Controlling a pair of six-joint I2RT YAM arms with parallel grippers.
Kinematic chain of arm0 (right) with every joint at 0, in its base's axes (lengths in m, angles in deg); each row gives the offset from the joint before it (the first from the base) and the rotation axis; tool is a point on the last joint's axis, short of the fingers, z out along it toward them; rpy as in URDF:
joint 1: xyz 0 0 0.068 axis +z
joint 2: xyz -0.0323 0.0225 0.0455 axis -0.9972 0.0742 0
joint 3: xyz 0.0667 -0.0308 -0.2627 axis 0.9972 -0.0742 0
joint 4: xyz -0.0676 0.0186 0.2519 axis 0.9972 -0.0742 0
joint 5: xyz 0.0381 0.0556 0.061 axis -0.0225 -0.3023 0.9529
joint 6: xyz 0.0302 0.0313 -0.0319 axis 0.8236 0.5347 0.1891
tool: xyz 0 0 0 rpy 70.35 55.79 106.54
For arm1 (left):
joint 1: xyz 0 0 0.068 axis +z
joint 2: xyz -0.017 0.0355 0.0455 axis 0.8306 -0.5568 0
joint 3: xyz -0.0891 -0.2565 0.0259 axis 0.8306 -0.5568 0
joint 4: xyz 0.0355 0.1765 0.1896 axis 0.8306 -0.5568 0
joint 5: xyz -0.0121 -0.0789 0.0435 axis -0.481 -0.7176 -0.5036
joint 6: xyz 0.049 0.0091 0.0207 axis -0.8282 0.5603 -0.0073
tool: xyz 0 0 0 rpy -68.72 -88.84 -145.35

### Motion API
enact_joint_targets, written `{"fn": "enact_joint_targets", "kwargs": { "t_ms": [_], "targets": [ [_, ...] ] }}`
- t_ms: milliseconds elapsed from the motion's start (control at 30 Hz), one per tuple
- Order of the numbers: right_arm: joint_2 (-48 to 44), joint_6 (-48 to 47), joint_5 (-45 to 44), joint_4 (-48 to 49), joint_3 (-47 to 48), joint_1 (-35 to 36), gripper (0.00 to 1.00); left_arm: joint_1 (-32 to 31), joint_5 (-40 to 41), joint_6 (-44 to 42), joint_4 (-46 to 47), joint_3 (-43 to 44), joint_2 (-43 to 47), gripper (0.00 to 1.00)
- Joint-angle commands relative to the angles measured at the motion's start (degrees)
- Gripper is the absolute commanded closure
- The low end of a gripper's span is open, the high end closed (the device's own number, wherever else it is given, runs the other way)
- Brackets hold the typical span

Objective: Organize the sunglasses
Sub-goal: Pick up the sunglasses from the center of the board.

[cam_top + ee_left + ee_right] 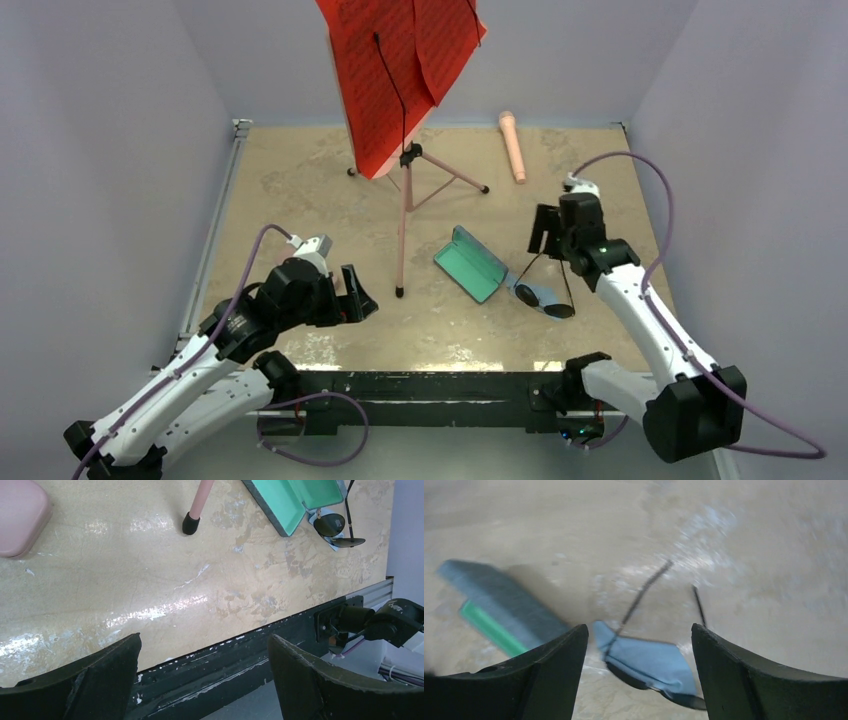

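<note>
A black pair of sunglasses (546,299) with long thin arms lies on the table, right of an open case (472,262) with a teal lining. In the right wrist view the dark lenses (684,698) lie partly on a light blue cloth (646,661), with the thin arms (644,592) stretching away. My right gripper (546,232) (639,628) hovers over the arm ends, open and empty. My left gripper (357,296) (205,638) stands wide open over the table's near edge, far left of the sunglasses (334,528).
A music stand with red sheets (405,70) stands on a pink tripod, one foot (191,524) near the teal case (295,500). A pink oblong case (20,515) lies by my left arm. A pink microphone-like stick (512,146) lies at the back.
</note>
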Motion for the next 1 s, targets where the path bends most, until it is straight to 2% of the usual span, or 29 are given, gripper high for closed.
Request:
{"fn": "enact_joint_targets", "kwargs": {
  "t_ms": [0,100,167,433,567,667,800,967],
  "targets": [
    [0.2,11.2,2.3,-9.4,-4.3,-11.6,0.21,0.1,-0.6,0.7,1.3,-0.4,-0.6,0.00],
    [3.5,12.3,5.8,-11.2,-6.5,-19.1,0.24,0.1,-0.7,0.3,1.9,-0.2,-1.3,0.00],
    [4.8,13.2,7.4,-12.2,-7.6,-21.5,0.27,0.1,-0.7,-0.1,1.7,0.2,-1.8,0.00],
    [2.4,18.6,6.9,-14.8,-14.2,-25.3,0.25,0.1,-0.7,-0.4,1.5,0.2,-2.3,0.00],
    [3.8,20.3,9.4,-13.2,-16.0,-26.0,0.30,0.1,0.0,-0.9,2.0,0.1,-1.5,0.00],
    [5.9,21.6,10.3,-12.2,-16.0,-26.4,0.41,0.1,-0.1,-1.5,2.3,0.5,-1.0,0.00],
    [6.6,23.2,13.1,-8.9,-17.2,-26.6,0.67,0.1,0.3,-1.5,1.9,0.8,-0.3,0.00],
    [4.2,23.9,12.0,-9.7,-17.1,-26.6,0.91,0.1,0.1,-1.4,1.6,0.9,0.5,0.00]
  ]
}}
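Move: The sunglasses lie about 8 cm back and 2 cm to the right of the open right hand, 15 cm below, with their right hinge corner some 11 cm back and 8 cm right. The blue cloth is under their lenses, about 8 cm back and 1 cm right of the hand; the open green case is about 15 cm left and level with it. From the left hand the sunglasses are roughly 42 cm right and 7 cm ahead. The right hand sweeps down 15 cm, back 11 and rightward, turning clockwise, and pinches the sunglasses' right hinge corner. ##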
